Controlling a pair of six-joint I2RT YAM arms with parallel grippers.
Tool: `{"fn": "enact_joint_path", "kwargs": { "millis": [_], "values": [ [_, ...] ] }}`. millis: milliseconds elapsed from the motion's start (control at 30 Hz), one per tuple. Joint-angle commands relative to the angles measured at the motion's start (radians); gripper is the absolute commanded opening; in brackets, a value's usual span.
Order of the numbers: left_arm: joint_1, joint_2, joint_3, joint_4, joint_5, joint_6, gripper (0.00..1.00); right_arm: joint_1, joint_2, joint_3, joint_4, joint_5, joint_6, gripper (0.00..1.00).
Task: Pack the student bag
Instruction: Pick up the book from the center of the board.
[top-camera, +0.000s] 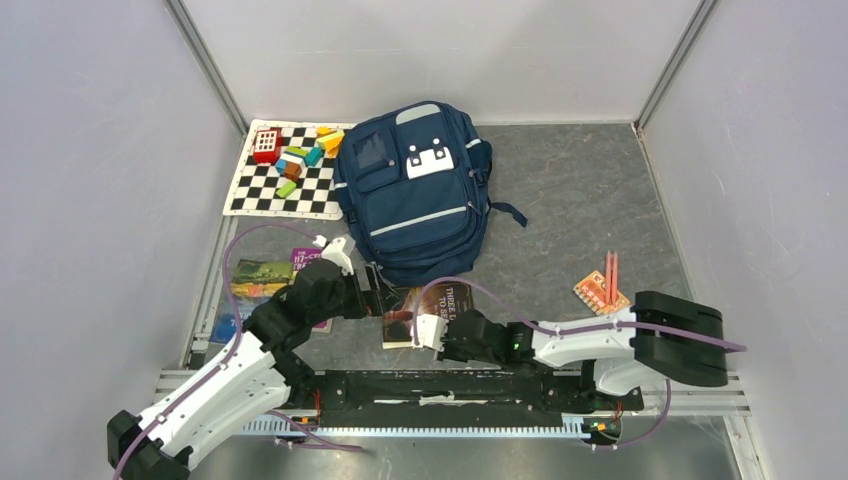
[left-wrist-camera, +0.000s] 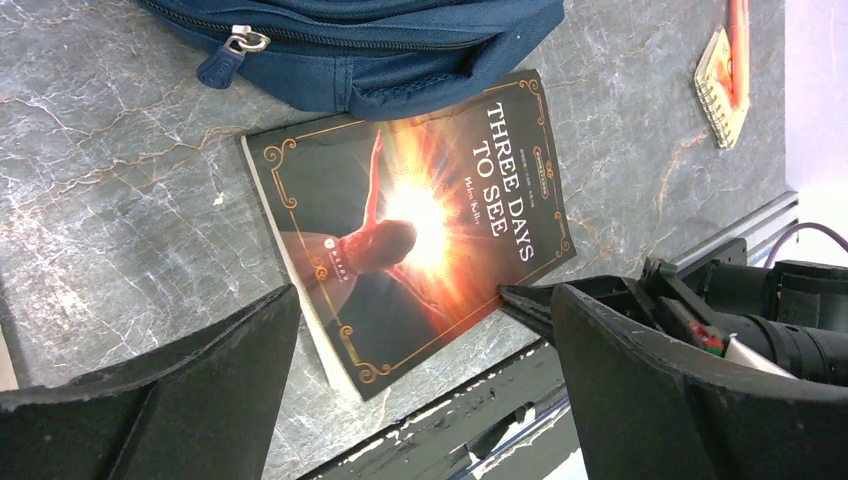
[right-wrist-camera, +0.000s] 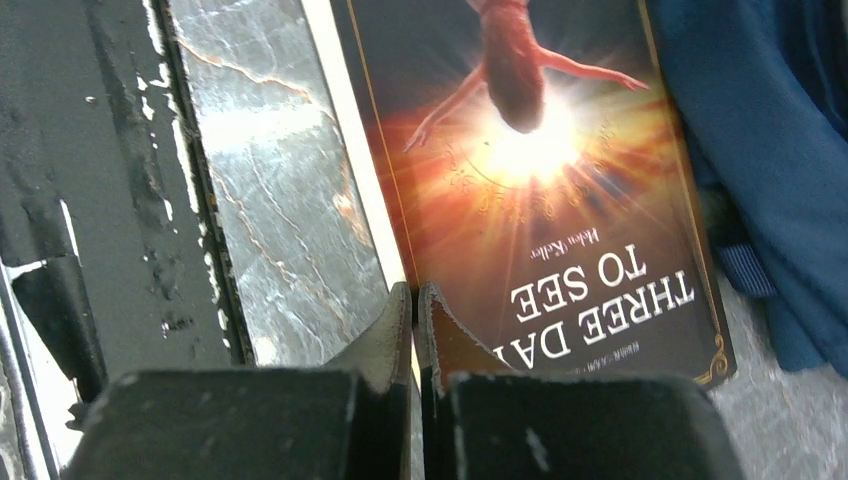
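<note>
The student bag (top-camera: 415, 195) lies flat mid-table, navy with grey stripes; its lower edge shows in the wrist views (left-wrist-camera: 380, 50) (right-wrist-camera: 780, 150). Just below it lies a dark book (top-camera: 400, 318) (left-wrist-camera: 420, 220) (right-wrist-camera: 540, 180) titled "Three Days to See". My left gripper (top-camera: 365, 290) (left-wrist-camera: 425, 300) is open, hovering over the book's left end with nothing between its fingers. My right gripper (top-camera: 428, 330) (right-wrist-camera: 415, 295) is shut, its tips right at the book's near long edge. Whether the cover is caught between them I cannot tell.
A chequered mat (top-camera: 250, 195) with coloured blocks and a red toy (top-camera: 266, 145) lies at the back left. A small spiral notepad with pencils (top-camera: 600, 292) (left-wrist-camera: 725, 85) sits at the right. More books (top-camera: 260, 278) lie left. A black rail (top-camera: 440, 390) runs along the near edge.
</note>
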Motion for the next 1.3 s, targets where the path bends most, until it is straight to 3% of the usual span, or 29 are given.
{"fn": "enact_joint_path", "kwargs": {
  "millis": [0,367,633,900,1167,1267],
  "values": [
    [0.005,-0.026,0.007,0.02,-0.005,-0.062,1.0,-0.001,-0.106,-0.096,0.132,0.125,0.069,0.0],
    [0.005,-0.001,-0.178,0.219,0.074,-0.241,1.0,0.007,-0.152,-0.157,0.28,0.21,0.117,0.0],
    [0.005,-0.086,-0.32,0.312,0.065,-0.388,0.99,0.008,-0.154,-0.177,0.321,0.202,0.151,0.0],
    [0.004,-0.079,-0.366,0.406,0.092,-0.447,0.77,0.009,-0.135,-0.163,0.33,0.203,0.145,0.0],
    [0.004,-0.074,-0.367,0.472,0.088,-0.481,0.48,0.009,-0.121,-0.152,0.341,0.2,0.151,0.0],
    [0.005,-0.105,-0.379,0.471,0.076,-0.505,0.27,0.009,-0.127,-0.149,0.33,0.201,0.154,0.0]
  ]
}}
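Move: The Three Days to See book is my target, its middle about 8 cm to the right of my left hand, 1 cm ahead and 11 cm below. Its near left corner lies about 7 cm back, 2 cm left and 11 cm down. The backpack's middle is some 27 cm ahead and 6 cm right; the pink book about 6 cm ahead and 18 cm left. My shut right fingers are at the book's near edge, its middle 7 cm ahead, 4 cm left and 2 cm down. With shut fingers at the book's near edge, I lift my right hand a little over 2 cm, easing right and tilting, then hold it there. Meanwhile I drop my left hand about 7 cm and slightly back to the near left corner of the raised part, then ease up and right, rolling the wrist and closing the wide-open fingers around that corner to well under half open. ##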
